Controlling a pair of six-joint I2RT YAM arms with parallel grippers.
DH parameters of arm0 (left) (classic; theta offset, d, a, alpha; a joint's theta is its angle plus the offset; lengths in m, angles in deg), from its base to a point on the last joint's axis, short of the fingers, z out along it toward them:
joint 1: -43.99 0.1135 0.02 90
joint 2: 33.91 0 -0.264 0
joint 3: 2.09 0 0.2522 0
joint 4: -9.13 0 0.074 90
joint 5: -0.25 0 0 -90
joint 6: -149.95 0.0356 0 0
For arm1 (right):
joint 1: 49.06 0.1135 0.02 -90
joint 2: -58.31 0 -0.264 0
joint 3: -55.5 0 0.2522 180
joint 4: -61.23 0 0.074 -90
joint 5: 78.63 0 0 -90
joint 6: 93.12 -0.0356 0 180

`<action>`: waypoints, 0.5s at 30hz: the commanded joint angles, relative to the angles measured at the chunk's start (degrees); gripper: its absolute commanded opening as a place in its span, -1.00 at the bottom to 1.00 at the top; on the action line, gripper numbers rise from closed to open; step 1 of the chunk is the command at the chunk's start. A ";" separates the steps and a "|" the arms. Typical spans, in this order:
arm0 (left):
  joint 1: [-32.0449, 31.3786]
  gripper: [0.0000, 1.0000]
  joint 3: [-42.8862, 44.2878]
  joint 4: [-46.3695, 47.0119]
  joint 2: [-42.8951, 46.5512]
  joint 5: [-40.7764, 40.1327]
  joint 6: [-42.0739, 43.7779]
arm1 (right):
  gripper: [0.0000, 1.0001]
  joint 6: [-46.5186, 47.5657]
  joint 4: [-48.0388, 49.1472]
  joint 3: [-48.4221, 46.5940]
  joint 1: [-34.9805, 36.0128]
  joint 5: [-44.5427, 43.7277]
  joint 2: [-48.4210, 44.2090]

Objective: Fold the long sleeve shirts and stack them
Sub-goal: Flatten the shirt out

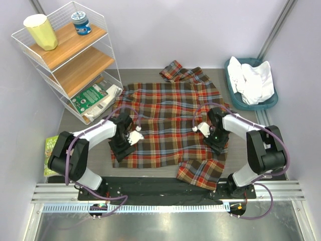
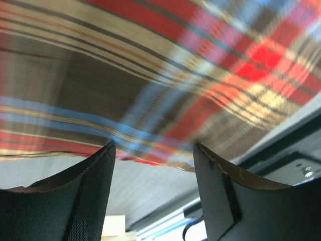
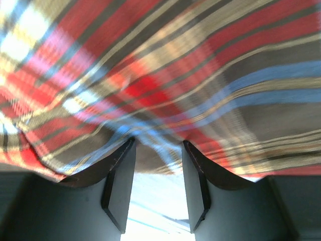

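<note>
The plaid long sleeve shirt lies spread flat on the table, one sleeve folded at the back and a cuff at the front right. My left gripper sits at the shirt's lower left hem, open. In the left wrist view the hem hangs just past the left gripper, with bare table between the fingers. My right gripper rests at the right edge, open. The cloth drapes at the right gripper. A white long sleeve shirt is heaped in the teal basket.
A wire shelf with wooden boards stands at the back left, holding a yellow cup, a blue-lidded jar and green packets. Another green packet lies at the left edge. A black mat lines the near edge.
</note>
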 commanded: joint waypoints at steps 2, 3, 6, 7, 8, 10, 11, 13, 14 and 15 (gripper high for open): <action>-2.97 0.24 -3.68 -4.07 5.16 -3.33 4.03 | -0.03 3.57 -5.48 2.14 1.29 -1.56 -5.50; -3.32 0.23 -3.77 -5.05 5.78 -3.24 4.47 | -0.03 3.74 -6.62 1.88 1.38 -1.13 -6.29; -3.41 0.19 -1.94 -10.83 9.12 -1.31 7.80 | -0.03 4.45 -11.19 -1.19 1.38 1.34 -9.37; -3.41 0.24 0.42 -11.47 9.91 -0.78 7.98 | -0.02 3.93 -12.07 -2.41 1.38 1.77 -10.33; -3.32 0.28 1.84 -11.21 11.31 -0.69 7.46 | -0.01 3.40 -12.17 -5.21 1.12 3.26 -10.43; -3.23 0.36 6.30 -9.20 11.33 -0.25 6.32 | 0.02 1.73 -11.56 -8.30 1.12 4.85 -8.69; -3.15 0.36 7.46 -7.54 10.63 -1.38 4.84 | 0.03 -0.19 -10.77 -10.66 1.12 5.64 -7.28; -3.15 0.36 10.01 -3.40 6.77 -2.09 1.05 | 0.02 -1.26 -8.75 -12.18 1.12 6.17 -4.47; -3.23 0.36 10.46 -2.43 5.36 -2.09 0.26 | 0.02 -1.61 -8.22 -12.97 1.12 6.35 -1.50; -3.23 0.36 10.64 -1.64 2.91 -1.92 -0.53 | 0.01 -1.70 -7.52 -12.97 1.12 6.52 -0.51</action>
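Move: Both empty hands are low over the spread shirt, fingers pointing down. From the left hand, the shirt's middle lies about 17 cm ahead and 26 cm to the right; the near hem is only some 5 cm behind that hand. From the right hand, the shirt's middle is roughly 13 cm ahead and 25 cm left, and the near sleeve, lying past the hem, is about 11 cm back and 8 cm left. The cloth is about 1 cm below both hands. Back towards the near hem by about 3 cm, both hands finish their smoothing stroke low along the shirt. They then turn round together, rising and swinging forward over the cloth, to end some 6 cm higher and 2 cm ahead of where they began. The fingers stay partly open, and the left fingertips tilt forward roughly 10 degrees; both hands end clear of the fabric. ##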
